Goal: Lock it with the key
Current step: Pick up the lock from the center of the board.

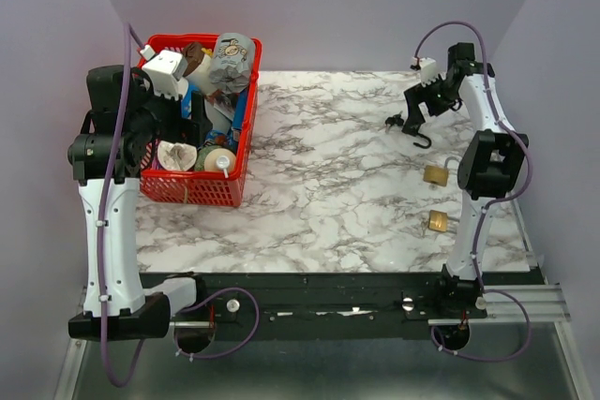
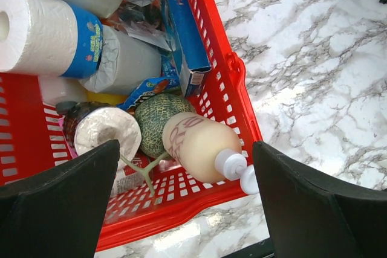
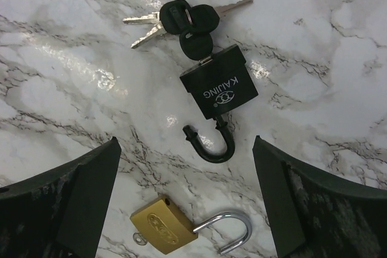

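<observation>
A black padlock [image 3: 219, 86] lies on the marble table with its black shackle [image 3: 213, 144] swung open. A black-headed key [image 3: 196, 45] sits in its base, and three spare keys [image 3: 158, 22] fan out from the same ring. My right gripper [image 3: 184, 167] hovers open above this lock, nothing between its fingers. In the top view the black padlock [image 1: 415, 130] is at the back right, just under the right gripper [image 1: 419, 111]. My left gripper [image 2: 185, 149] hangs open over the red basket [image 2: 208, 74], far from the locks.
A brass padlock [image 3: 162, 226] with an open steel shackle [image 3: 237, 229] lies just near of the black one. A second brass padlock [image 1: 438, 222] lies closer to the right arm's base. The red basket [image 1: 192, 189] at the left holds bottles, paper rolls and a melon.
</observation>
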Motion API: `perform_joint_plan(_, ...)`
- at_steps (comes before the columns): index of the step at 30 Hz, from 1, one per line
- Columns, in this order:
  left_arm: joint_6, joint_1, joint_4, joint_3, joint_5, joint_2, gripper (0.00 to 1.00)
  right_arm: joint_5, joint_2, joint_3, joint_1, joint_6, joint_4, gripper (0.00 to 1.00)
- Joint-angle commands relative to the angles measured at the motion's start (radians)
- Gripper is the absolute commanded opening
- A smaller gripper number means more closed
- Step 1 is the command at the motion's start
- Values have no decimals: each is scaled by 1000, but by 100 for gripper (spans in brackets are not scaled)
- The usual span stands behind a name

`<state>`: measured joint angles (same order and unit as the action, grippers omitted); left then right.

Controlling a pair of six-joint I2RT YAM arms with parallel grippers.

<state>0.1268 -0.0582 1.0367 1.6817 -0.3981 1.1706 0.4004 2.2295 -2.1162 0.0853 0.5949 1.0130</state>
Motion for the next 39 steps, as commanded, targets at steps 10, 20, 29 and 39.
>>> perform_joint_plan(10, 30, 3, 19, -7, -59, 12, 99, -6, 200, -171, 1, 59, 6, 100)
perform_joint_plan(20, 33, 3, 26, -7, -53, 11, 99, -28, 280, -200, -31, 83, 3, 99)
perform_joint_plan(29, 50, 3, 34, -19, -18, 6, 99, -35, 279, -159, -71, 155, 39, 92)
perform_joint_plan(39, 54, 3, 32, -10, -27, 4, 99, -5, 197, -50, -82, 230, 113, 80)
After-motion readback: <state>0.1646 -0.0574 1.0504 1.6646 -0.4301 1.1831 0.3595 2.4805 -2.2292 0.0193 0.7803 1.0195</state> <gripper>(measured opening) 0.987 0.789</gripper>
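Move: The open black lock's body lies some 3 cm ahead of the right hand, sideways in line with it, and roughly 10 cm below. Its keys lie about 5 cm ahead and 5 cm left of this hand. The nearer brass lock is about 8 cm back and 4 cm right; the farther one is about 19 cm back and 2 cm right. From the left hand the black lock lies around 24 cm ahead, 55 cm right and 35 cm below. The right hand's wide-open fingers come down astride the black lock's body and partly close until both pads meet its sides. It sinks about 9 cm, easing 3 cm forward, then shifts some 2 cm left at the bottom while turning counter-clockwise about 10 degrees; a small draw back of 1 cm follows. ##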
